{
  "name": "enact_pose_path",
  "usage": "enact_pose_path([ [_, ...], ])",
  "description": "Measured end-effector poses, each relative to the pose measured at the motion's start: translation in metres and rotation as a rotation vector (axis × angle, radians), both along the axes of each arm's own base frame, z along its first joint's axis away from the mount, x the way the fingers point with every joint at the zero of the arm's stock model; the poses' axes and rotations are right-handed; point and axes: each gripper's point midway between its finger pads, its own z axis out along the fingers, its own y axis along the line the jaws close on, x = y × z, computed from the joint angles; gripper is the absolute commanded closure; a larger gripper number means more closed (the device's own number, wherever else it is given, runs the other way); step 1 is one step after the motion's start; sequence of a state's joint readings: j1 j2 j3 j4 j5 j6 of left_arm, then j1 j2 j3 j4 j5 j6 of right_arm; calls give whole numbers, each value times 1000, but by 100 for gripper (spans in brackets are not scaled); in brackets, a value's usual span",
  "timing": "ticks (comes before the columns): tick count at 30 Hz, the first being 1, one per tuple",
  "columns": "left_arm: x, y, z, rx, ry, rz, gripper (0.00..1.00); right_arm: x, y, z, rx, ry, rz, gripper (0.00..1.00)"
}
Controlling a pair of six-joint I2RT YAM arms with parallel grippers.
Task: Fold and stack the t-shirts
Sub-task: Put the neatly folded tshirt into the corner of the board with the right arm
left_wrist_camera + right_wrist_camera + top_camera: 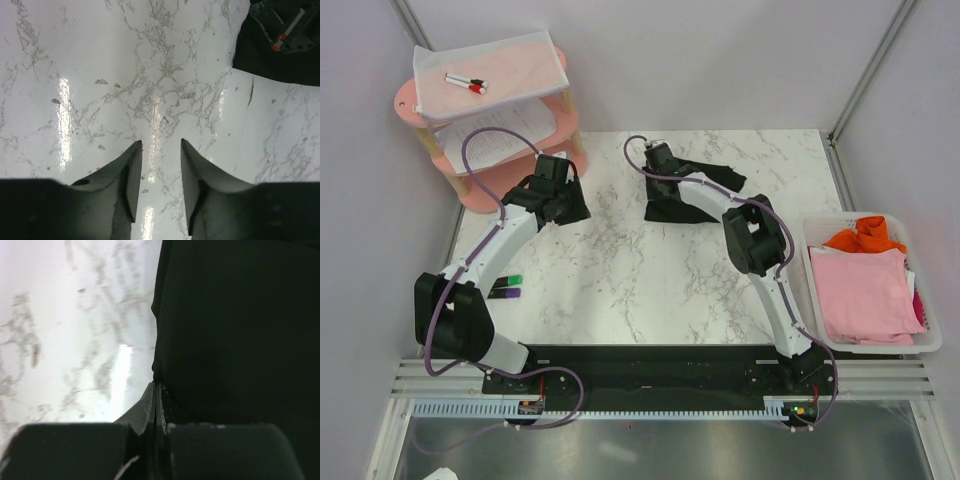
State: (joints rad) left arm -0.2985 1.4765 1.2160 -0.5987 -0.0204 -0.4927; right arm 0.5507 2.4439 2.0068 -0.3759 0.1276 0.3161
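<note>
A black t-shirt [695, 192] lies crumpled at the back middle of the marble table [620, 280]. My right gripper [660, 158] is at its far left corner. In the right wrist view the right gripper [157, 386] is shut, with the edge of the black t-shirt [235, 330] pinched at its tips. My left gripper [570, 200] hovers left of the shirt. Seen from the left wrist, the left gripper [161, 145] is open over bare marble, and the black t-shirt [285, 65] is at the upper right. A pink t-shirt [865, 295] and an orange t-shirt [865, 236] lie in a white basket [920, 345].
A pink three-tier shelf [410, 100] stands at the back left, holding printed paper sheets [490, 140] and a red marker [470, 84]. A green and a purple marker [506, 287] lie on the table beside the left arm. The basket sits off the table's right edge.
</note>
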Motion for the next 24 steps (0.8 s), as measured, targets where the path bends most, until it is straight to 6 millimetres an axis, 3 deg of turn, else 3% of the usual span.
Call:
enact_pose_path([
  [1,0,0,0,3,0,1,38,4,-10,0,-9,0,-20,100],
  [2,0,1,0,7,-1,-2,24,7,-20,0,-18,1,-39,100],
  [5,0,2,-1,12,-1,-4,8,14,-43,0,-37,9,-82,100],
  [14,0,2,-1,14,0,-3,5,21,-107,-1,-128,50,-194,100],
  [24,1,2,-5,17,11,-3,3,12,-177,-2,-233,120,-320,100],
])
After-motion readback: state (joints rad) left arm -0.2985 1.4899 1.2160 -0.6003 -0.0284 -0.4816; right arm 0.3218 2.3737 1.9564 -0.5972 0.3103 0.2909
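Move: The black folded t-shirt is already pinched by its left edge in the right hand, its middle about 15 cm to the right and roughly level fore-and-aft. The board's far right corner, where it belongs, lies some 57 cm right and 23 cm ahead of that hand, with the clothes tub about 68 cm right and 30 cm back. From the left hand the corner is roughly 79 cm right, 34 cm ahead and 15 cm below. The folded shirt, its left edge still pinched in the shut right fingers, is dragged to the robot's right across the board by about 18 cm, low and at an even height, towards the far right corner, the wrist turning clockwise some 20 degrees on the way. Meanwhile the left hand stays in place, empty, and opens its fingers from about a third to nearly full. ##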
